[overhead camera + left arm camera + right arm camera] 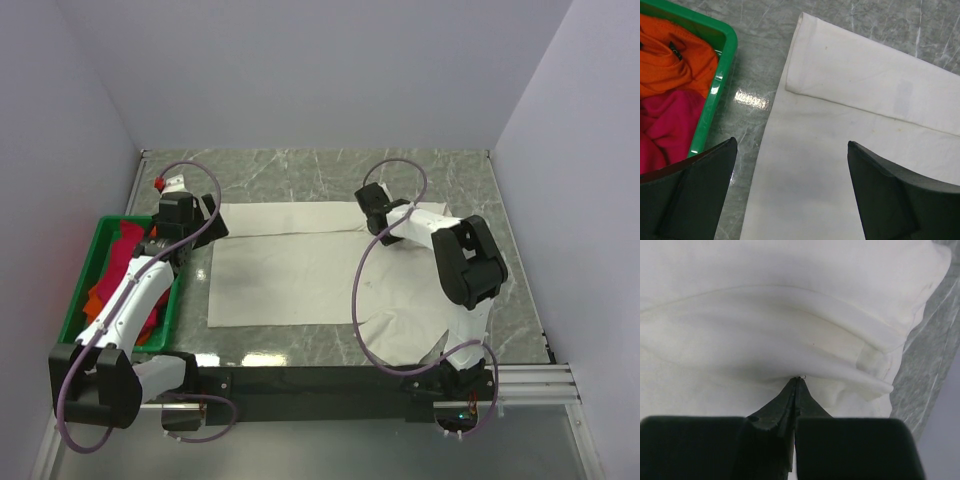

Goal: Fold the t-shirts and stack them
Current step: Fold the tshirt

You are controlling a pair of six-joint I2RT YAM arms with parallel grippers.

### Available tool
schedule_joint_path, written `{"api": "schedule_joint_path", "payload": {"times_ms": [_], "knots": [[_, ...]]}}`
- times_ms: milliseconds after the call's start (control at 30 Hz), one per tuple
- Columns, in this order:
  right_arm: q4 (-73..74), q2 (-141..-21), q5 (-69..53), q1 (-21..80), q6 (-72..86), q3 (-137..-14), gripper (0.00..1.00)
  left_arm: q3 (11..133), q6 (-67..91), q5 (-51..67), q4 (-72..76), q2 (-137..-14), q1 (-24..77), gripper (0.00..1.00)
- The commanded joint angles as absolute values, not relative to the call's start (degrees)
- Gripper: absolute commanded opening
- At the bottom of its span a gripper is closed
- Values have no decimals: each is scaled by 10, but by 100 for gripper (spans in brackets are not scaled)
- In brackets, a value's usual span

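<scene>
A large cream t-shirt [300, 270] lies spread flat mid-table, its far strip folded over toward me. My left gripper [203, 236] hovers open above the shirt's far left corner; in the left wrist view the left gripper [791, 143] has the flat cream t-shirt [865, 90] beneath its wide jaws. My right gripper [376, 226] is at the folded strip's right end. In the right wrist view the right gripper [797, 380] is shut, its tips pinching a raised fold of the cream t-shirt [790, 315]. An orange t-shirt [670, 65] and a crimson-pink t-shirt [665, 125] lie crumpled in the crate.
A green plastic crate [105, 222] stands at the table's left side, close to my left arm; its rim [730, 45] is just left of the cream shirt. Purple cables loop over both arms. Grey walls close in the marbled table on three sides.
</scene>
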State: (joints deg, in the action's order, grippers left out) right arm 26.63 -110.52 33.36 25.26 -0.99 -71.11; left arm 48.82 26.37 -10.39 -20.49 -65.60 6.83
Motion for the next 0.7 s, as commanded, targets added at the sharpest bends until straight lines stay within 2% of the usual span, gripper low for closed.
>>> {"api": "schedule_joint_path", "payload": {"times_ms": [0,333,367,400,433,467,567,667], "knots": [[271,-1086,330,255,-21,-745,0,486,257,-110,-191,-657,69,97],[360,-1063,230,236,-9,-838,0,488,256,-104,-193,-663,69,97],[359,-1063,232,237,-7,-836,3,488,256,-104,-192,-664,69,96],[353,-1063,232,236,-6,-831,14,488,256,-104,-192,-663,69,96],[347,-1063,229,236,-5,-817,18,488,256,-103,-192,-663,69,97],[343,-1063,230,236,-4,-809,28,487,256,-104,-192,-663,69,97],[317,-1064,229,237,-4,-778,36,487,256,-103,-192,-664,69,97],[303,-1070,215,236,-5,-761,36,486,256,-101,-192,-665,69,97]]}}
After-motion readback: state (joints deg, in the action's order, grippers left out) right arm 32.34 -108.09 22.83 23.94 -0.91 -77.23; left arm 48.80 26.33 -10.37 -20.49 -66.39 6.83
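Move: The right hand's shut fingertips already pinch the loose edge of the shirt's folded strip, about 1 cm under the hand point. From there the strip's far fold runs about 9 cm ahead; its far right corner is some 8 cm ahead and 12 to the right. The shirt's right edge lies level with the fingertips, about 13 cm to the right. From the left hand, the pinched edge is some 45 cm right, 6 ahead and 15 below. Up, left and forward, the right hand lifts from the pinched strip edge by about 5 cm while travelling some 3 cm each left and forward. It then opens to roughly a third, lets go of the cloth, and draws back about 2 cm while sinking some 2.5 cm over the same edge, its left side tilted up around 10 degrees. ##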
